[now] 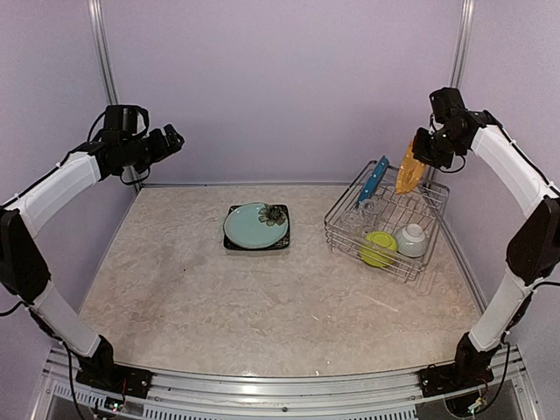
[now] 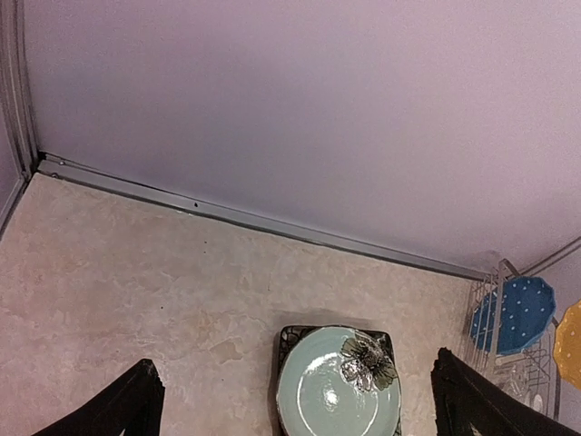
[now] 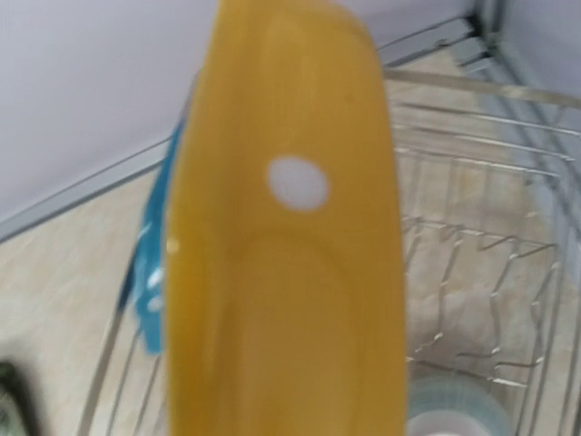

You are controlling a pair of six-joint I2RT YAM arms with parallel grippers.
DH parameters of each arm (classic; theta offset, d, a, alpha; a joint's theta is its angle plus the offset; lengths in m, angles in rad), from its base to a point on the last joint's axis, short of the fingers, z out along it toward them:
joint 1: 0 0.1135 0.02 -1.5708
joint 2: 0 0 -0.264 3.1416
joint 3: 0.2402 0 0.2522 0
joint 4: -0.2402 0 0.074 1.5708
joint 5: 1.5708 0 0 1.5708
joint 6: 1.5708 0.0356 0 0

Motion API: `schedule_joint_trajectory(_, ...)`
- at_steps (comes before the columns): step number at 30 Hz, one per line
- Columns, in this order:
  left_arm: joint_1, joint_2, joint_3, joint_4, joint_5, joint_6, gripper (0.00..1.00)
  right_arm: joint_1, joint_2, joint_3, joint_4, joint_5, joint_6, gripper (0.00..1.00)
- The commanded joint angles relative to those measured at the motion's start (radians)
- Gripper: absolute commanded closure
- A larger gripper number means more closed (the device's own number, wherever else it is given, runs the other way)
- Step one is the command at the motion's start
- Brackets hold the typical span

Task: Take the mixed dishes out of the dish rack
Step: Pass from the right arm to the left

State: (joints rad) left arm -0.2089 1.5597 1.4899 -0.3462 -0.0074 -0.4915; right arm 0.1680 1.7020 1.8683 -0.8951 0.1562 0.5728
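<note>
My right gripper (image 1: pixel 423 150) is shut on the yellow plate (image 1: pixel 409 168), holding it edge-up above the back of the dish rack (image 1: pixel 429 267). The yellow plate (image 3: pixel 281 254) fills the right wrist view and hides the fingers. A blue white-dotted plate (image 1: pixel 374 179) stands in the rack's far left. A lime-green bowl (image 1: pixel 379 249), a pale grey-green bowl (image 1: pixel 412 239) and two clear glasses (image 1: pixel 356 217) also sit inside. The teal flowered plate (image 1: pixel 255 225) lies on the black square plate (image 1: pixel 283 241) mid-table. My left gripper (image 1: pixel 171 138) hangs open, high at the left.
The left wrist view looks down on the teal plate (image 2: pixel 338 389) between my spread fingers (image 2: pixel 132 407). Lilac walls close in the back and both sides. The rack stands close to the right wall.
</note>
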Motion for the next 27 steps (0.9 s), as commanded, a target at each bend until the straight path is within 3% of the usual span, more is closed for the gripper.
schedule_joint_trajectory(1,-0.016,0.003,0.0,0.024,0.128,0.055,0.01,0.004,-0.119,-0.035,0.176,-0.146,-0.093,1.0)
schedule_joint_trajectory(15,-0.111,0.001,0.0,0.121,0.391,0.136,0.01,0.019,-0.285,-0.273,0.517,-0.576,-0.1,1.0)
schedule_joint_trajectory(27,-0.216,0.106,0.102,0.084,0.609,0.095,0.04,0.133,-0.232,-0.341,0.741,-0.779,-0.052,1.0)
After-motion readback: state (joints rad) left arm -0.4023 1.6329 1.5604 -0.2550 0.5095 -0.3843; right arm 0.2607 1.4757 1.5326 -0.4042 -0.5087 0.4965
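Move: The orange plate hangs in my right hand, its middle some 69 cm to the right of my left hand, about level fore-and-aft and 8 cm lower. From my right hand, the left gripper that is to receive it is about 72 cm to the left at similar height; the blue plate is 11 cm left, 6 ahead and 19 below, and the glasses are 13 left, 3 back and 24 below. I bring both hands towards each other above the table. My right hand keeps its pinch on the orange plate's rim and carries it about 14 cm left, rising and drawing back a little, past above the blue plate, while it swings counter-clockwise and tips upward. My left hand, still wide open, sweeps 17 cm right and slightly back, turning some 40 degrees clockwise to face the plate. ##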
